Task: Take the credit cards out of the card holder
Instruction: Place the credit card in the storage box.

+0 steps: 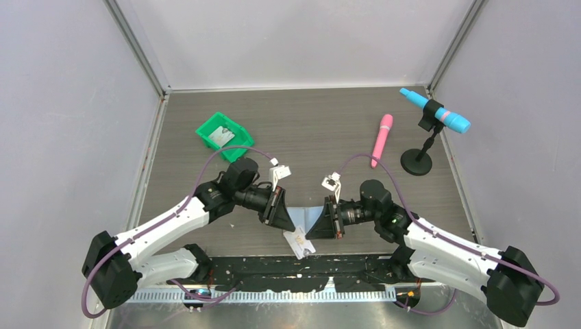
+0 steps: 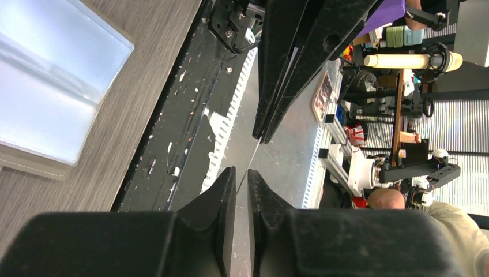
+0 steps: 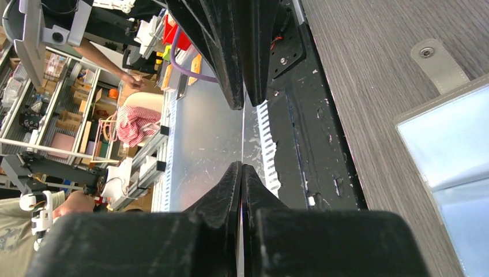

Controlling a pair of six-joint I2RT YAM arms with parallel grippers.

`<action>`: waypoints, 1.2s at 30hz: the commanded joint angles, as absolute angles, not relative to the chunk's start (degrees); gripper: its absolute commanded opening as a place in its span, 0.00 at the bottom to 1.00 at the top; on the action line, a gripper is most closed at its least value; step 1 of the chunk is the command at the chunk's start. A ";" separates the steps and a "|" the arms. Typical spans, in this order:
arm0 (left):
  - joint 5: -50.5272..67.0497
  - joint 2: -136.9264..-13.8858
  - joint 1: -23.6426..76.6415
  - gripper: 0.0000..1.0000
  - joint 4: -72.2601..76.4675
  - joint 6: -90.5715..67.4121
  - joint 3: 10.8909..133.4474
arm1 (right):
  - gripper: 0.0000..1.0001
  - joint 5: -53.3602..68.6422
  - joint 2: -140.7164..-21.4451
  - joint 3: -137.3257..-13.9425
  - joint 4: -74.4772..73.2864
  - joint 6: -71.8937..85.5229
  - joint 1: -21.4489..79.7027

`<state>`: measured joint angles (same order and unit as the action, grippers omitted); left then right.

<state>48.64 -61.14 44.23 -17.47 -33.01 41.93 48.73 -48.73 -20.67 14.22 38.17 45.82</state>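
The card holder [image 1: 302,215], a light-blue wallet, lies open on the table between the two arms; it also shows in the left wrist view [image 2: 52,86] and the right wrist view [image 3: 455,156], grey tab [image 3: 441,66] beside it. A pale credit card [image 1: 299,242] is held flat above the table's near edge. My right gripper [image 3: 242,166] is shut on one end of it; in the wrist views the card shows only as a thin edge-on line [image 3: 243,138]. My left gripper [image 2: 241,172] faces it from the other side, its jaws a narrow gap apart around the card's edge.
A green bin [image 1: 220,135] with a pale card inside sits at the back left. A pink stick [image 1: 381,139] and a blue-and-pink microphone on a black stand [image 1: 434,110] stand at the back right. A black mounting strip [image 1: 301,264] runs along the near edge.
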 commanded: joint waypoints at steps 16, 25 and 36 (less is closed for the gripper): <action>45.63 -61.19 44.91 0.00 -17.04 -35.00 46.61 | 0.53 36.86 -42.53 -19.96 13.41 38.29 46.58; 34.65 -60.59 35.15 0.00 -18.47 -37.67 48.95 | 0.95 27.19 -32.44 -20.00 3.27 36.54 46.41; 9.11 -56.12 8.45 0.00 -7.78 -52.63 45.83 | 0.96 23.84 -29.79 -20.57 -2.59 33.04 46.33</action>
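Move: The green storage box I'm taking the card to lies about 32 cm ahead of my left hand, 23 cm to its left and some 12 cm lower. The card is right at that hand, about 3 cm back and 2 cm to its right; the open card holder lies on the table 5 cm ahead, 4 cm right and 14 cm below. From my right hand, still gripping the card, the card's middle is 2 cm left and 1 cm back, and the box about 35 cm ahead and 27 cm left. I close my left fingers the rest of the way on the card, then open my right fingers wide and draw that hand some 5 cm forward and to the right, turning it clockwise. With the card pinched, my left hand swings forward about 20 cm and left about 12 cm towards the green box, speeding up and turning roughly 55 degrees counter-clockwise. ##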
